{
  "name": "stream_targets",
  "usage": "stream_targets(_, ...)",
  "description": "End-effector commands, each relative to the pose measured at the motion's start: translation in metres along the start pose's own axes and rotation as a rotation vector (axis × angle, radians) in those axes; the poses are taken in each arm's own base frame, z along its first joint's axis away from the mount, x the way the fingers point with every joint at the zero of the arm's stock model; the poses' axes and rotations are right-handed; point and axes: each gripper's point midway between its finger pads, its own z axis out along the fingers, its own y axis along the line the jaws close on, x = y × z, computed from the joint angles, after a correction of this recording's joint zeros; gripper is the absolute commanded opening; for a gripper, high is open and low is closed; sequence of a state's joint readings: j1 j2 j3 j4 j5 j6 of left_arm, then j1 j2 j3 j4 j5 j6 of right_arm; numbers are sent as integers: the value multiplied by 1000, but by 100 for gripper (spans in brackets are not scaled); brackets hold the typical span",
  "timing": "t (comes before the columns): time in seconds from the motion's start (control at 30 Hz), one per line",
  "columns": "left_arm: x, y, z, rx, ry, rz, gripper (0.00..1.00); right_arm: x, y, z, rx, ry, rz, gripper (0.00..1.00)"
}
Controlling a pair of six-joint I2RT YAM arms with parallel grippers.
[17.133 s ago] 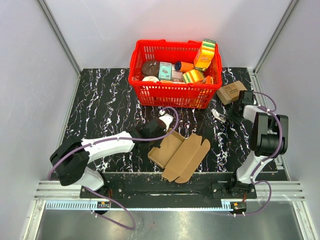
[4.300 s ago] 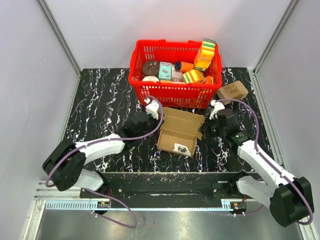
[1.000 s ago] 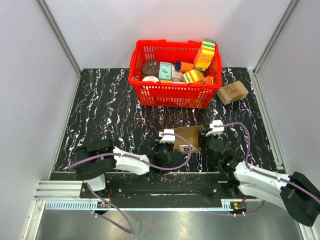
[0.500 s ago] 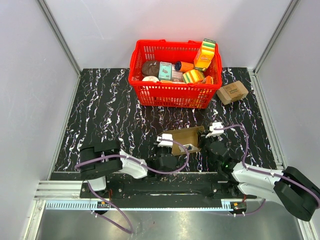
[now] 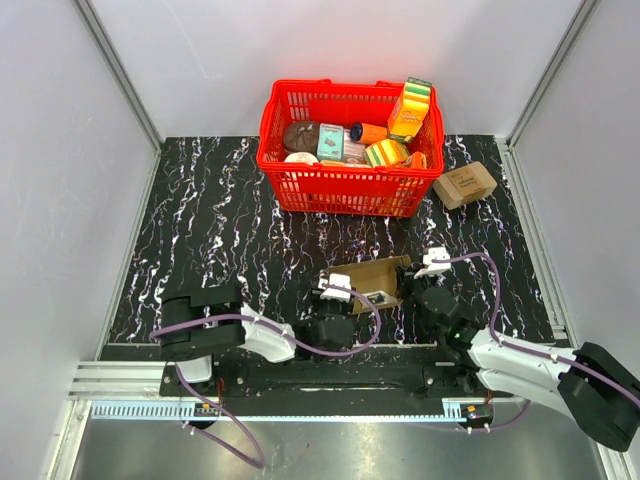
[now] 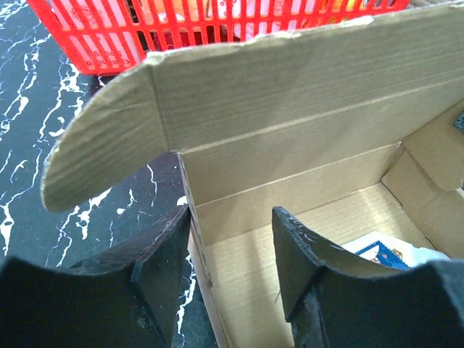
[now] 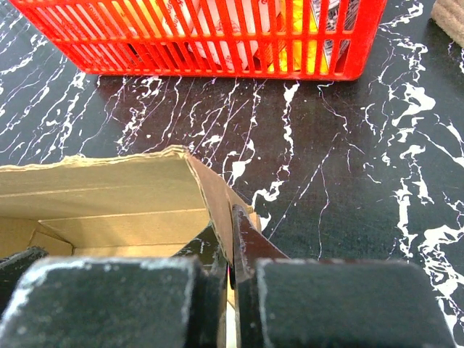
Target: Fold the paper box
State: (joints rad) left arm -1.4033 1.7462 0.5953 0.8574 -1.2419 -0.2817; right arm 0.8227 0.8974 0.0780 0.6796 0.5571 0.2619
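The paper box (image 5: 372, 275) stands half-formed near the table's front edge, plain brown, its back wall (image 6: 290, 94) upright with a rounded flap (image 6: 94, 145) at the left. My left gripper (image 6: 232, 214) is open and straddles the box's left side wall (image 6: 194, 246), one finger outside and one inside, neither pressing it. My right gripper (image 7: 230, 225) is shut on the box's right side wall (image 7: 214, 196). In the top view the left gripper (image 5: 336, 298) and right gripper (image 5: 424, 283) flank the box. A white card with blue print (image 6: 388, 250) lies inside.
A red basket (image 5: 340, 188) full of groceries stands just behind the box, close in both wrist views (image 6: 87, 36) (image 7: 217, 43). A small printed brown carton (image 5: 465, 184) sits at the back right. Black marble tabletop (image 5: 210, 230) spreads to the left.
My left gripper's jaws have spread apart, letting go of the box's left wall. The right gripper stays clamped, and the box has barely shifted.
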Motion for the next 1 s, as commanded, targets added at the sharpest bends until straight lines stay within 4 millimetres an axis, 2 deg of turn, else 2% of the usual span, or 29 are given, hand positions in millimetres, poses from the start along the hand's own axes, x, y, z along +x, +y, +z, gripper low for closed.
stream_targets(0.0,-2,-15,-3,44,7,-56,56,-4,10,-1,-33,-11,46,1)
stream_targets(0.2,-1,-13,-7,63,45,-76,72,-3,12,0,-33,-8,41,1)
stream_targets(0.3,-2,-13,-10,73,59,-78,86,-4,12,-1,-36,-14,43,1)
stream_targets(0.5,-7,-16,-16,107,79,-87,99,-5,11,-2,-32,-18,45,1)
stream_targets(0.73,-20,-24,-27,187,108,-111,99,-6,9,-2,-24,-22,49,1)
stream_targets(0.97,-20,-35,-38,292,151,-133,99,-8,6,-2,-4,-36,53,1)
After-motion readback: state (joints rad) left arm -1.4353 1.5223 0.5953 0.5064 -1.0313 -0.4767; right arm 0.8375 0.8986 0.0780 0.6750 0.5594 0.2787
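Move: The paper box's left side wall stands between the left hand's already parted fingers, its middle about 2 cm ahead and 2 cm below. From that hand the white packet inside the box is roughly 10 cm right, 1 cm back and 8 cm down; the far wall's middle is some 6 cm ahead and 8 cm right. For the right hand, which already pinches the right wall, that left wall is about 16 cm left and 1 cm ahead. The left hand opens wide around the box's left wall, backing off about 3 cm; the right keeps its pinch. ##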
